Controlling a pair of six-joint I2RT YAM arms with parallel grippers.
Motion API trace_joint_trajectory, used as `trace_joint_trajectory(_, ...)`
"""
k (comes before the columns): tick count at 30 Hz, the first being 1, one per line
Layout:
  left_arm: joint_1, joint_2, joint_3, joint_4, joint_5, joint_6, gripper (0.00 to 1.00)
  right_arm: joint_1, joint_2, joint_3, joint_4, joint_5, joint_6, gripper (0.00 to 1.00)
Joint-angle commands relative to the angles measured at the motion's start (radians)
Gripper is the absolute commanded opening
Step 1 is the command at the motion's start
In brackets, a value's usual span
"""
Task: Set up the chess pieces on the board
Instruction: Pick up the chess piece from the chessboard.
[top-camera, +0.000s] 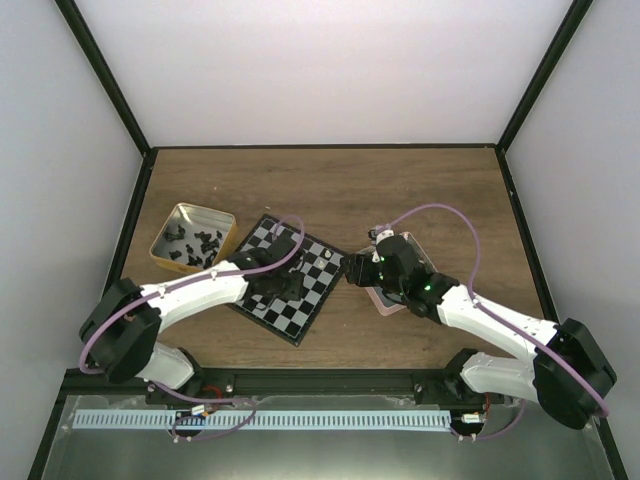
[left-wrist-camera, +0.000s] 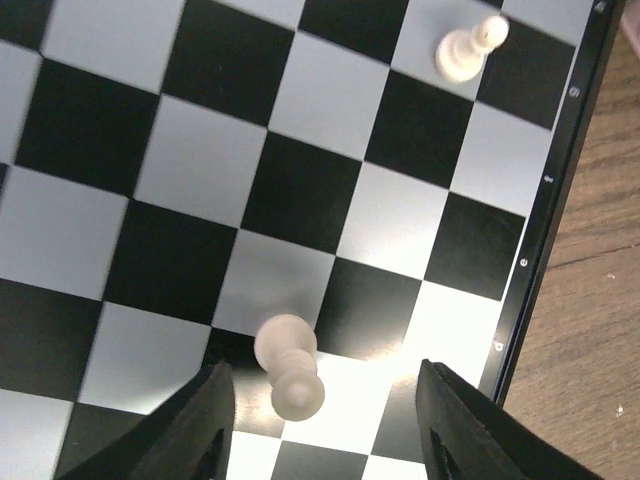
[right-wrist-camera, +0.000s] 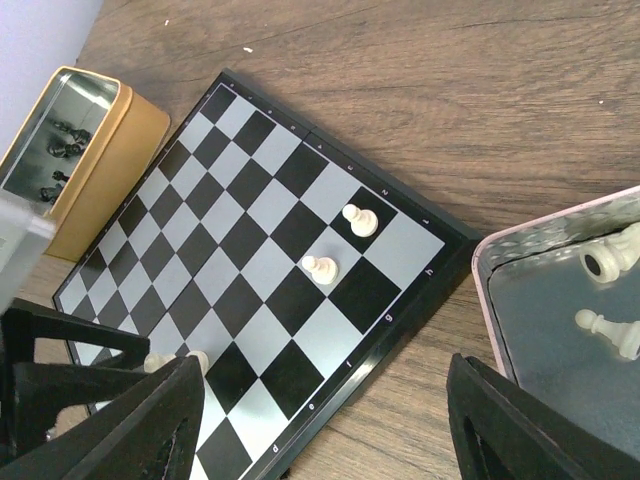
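Note:
The board (top-camera: 318, 290) lies tilted at mid-table. My left gripper (left-wrist-camera: 323, 368) hovers low over it, open, with a cream-white pawn (left-wrist-camera: 287, 365) standing on its own between the fingers (left-wrist-camera: 200, 425), touching neither. A second white pawn (left-wrist-camera: 470, 50) stands further along near the rim. In the right wrist view two white pawns (right-wrist-camera: 360, 219) (right-wrist-camera: 321, 268) stand by the board's edge. My right gripper (right-wrist-camera: 325, 365) is open and empty above the board's corner, beside the pink tray (right-wrist-camera: 497, 262). More white chess pieces (right-wrist-camera: 610, 330) lie in that tray.
A gold tin (top-camera: 192, 238) with several black pieces sits left of the board. The pink tray (top-camera: 383, 300) is mostly hidden under my right arm in the top view. Dark frame posts and pale walls bound the table.

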Motion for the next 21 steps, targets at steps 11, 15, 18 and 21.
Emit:
trace_joint_trajectory(11,0.014,0.072,0.06,-0.072,-0.003,0.068,0.12,-0.009,0.003,-0.012,0.004,0.02,0.003,0.68)
trace_joint_trajectory(15,0.012,0.067,0.079,-0.082,0.023,0.095,0.1,-0.008,0.004,-0.012,0.005,0.022,0.002,0.67)
trace_joint_trajectory(18,0.008,0.061,0.085,-0.079,0.075,0.115,0.1,-0.01,0.005,-0.014,0.004,0.031,0.008,0.67)
trace_joint_trajectory(21,-0.008,0.069,0.094,-0.074,0.121,0.124,0.1,-0.01,0.001,-0.016,-0.008,0.06,0.025,0.67)
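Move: The white piece I go for stands almost under my left hand's open fingers, about 1 cm back, 1 cm to the left and 3 cm below. A second white piece stands some 7 cm ahead of my left hand and 6 cm to its right, a third about 9 cm ahead and 8 cm right, both about 3 cm below. From my right hand, the piece I want lies roughly 13 cm left, 6 cm back and 10 cm lower. I sink my left hand about 2 cm, easing slightly back over the piece, while closing the fingers from roughly half open until the tips pinch its head between them. Then I come straight back up about 1 cm, keeping the pinch, with the wrist turning only some 5 degrees. ##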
